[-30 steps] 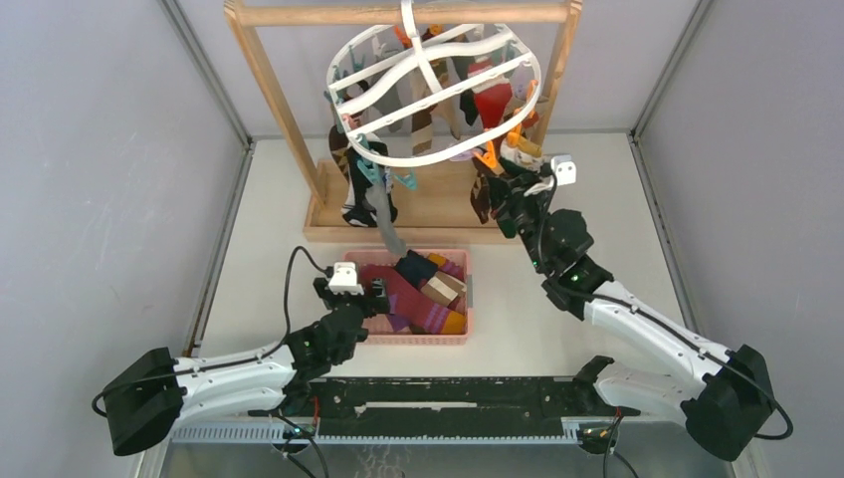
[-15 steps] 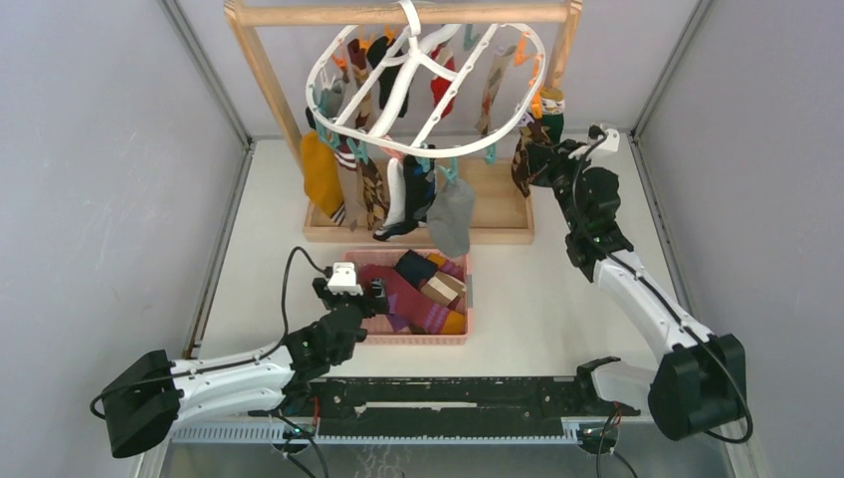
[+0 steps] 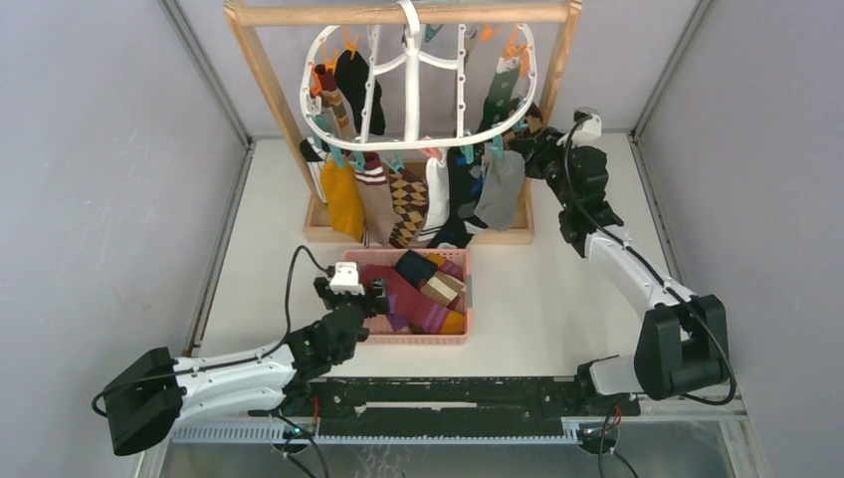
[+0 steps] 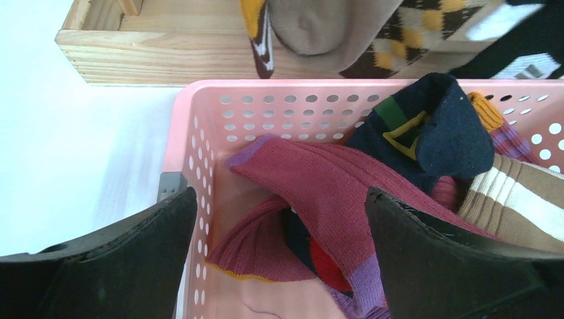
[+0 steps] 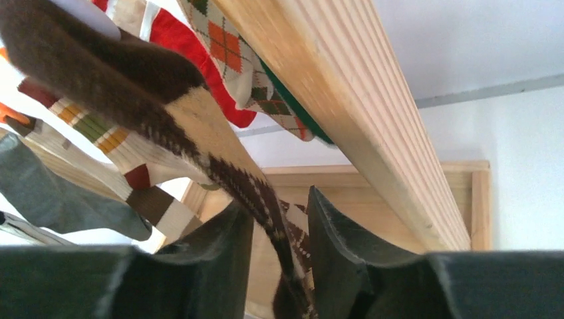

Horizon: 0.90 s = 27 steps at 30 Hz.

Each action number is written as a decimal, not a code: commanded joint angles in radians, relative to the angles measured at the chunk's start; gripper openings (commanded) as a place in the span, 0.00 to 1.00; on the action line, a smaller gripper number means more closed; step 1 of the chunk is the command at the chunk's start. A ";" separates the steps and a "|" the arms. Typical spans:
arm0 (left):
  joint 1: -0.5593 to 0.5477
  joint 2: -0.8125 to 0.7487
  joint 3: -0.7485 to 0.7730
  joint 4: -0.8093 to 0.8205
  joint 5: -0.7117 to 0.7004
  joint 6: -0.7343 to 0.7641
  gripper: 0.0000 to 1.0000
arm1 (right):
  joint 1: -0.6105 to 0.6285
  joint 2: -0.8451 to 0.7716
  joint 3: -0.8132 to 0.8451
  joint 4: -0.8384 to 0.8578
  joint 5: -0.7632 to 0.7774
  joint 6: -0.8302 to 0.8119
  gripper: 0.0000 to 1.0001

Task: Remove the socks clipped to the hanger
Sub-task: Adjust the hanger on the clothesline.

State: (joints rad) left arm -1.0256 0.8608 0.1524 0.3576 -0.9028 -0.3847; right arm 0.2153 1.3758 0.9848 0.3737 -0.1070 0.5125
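Note:
The white ring hanger hangs by its hook from the wooden stand's top bar. Several socks are clipped round it, among them a mustard one, an argyle one and a grey one. My right gripper is at the hanger's right side, beside the stand's right post. In the right wrist view it is open, and a brown argyle sock runs loosely down between its fingers. My left gripper hovers wide open over the pink basket, holding nothing.
The wooden frame stand has a base tray at the back of the table, and its post is close to my right fingers. The pink perforated basket holds several loose socks, with a maroon one on top. Grey walls enclose both sides.
The right arm swung from the hanger's front right back to the right post and its jaws parted around the brown sock. The hanger rocked back towards level. The left arm stayed still.

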 commanded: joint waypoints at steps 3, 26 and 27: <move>-0.002 0.048 0.064 0.027 -0.011 0.018 1.00 | 0.023 -0.139 -0.048 -0.068 0.075 -0.056 0.55; -0.002 0.160 0.118 0.051 -0.016 0.014 1.00 | 0.614 -0.802 -0.386 -0.355 0.456 -0.267 0.65; -0.002 0.160 0.118 0.052 -0.017 0.015 1.00 | 0.659 -0.803 -0.389 -0.352 0.468 -0.283 0.65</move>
State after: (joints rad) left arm -1.0256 1.0142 0.2100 0.3809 -0.9054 -0.3744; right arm 0.7559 0.5938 0.5987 -0.0021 0.3664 0.2935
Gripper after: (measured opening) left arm 0.996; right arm 0.651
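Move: The brown-and-tan argyle sock at the hanger's right end is still between the right fingertips, its middle about 5 cm above that hand, 2 cm ahead and 2 cm left. The frame's right post stands some 6 cm ahead and 3 cm right. The grey sock hangs about 7 cm left, 4 cm nearer the base and 7 cm lower, with the dark blue sock about 14 cm left, 3 cm back. From the left hand, the argyle sock lies roughly 37 cm right, 22 cm ahead and 24 cm higher. The right fingers, already loosening, open further to about two-thirds and let go of the argyle sock. The hand then backs away from the hanger and right post towards the base by about 20 cm, nearly level, drifting slightly right before swinging a few centimetres left, while the wrist rolls about 10 degrees, left side dipping. ##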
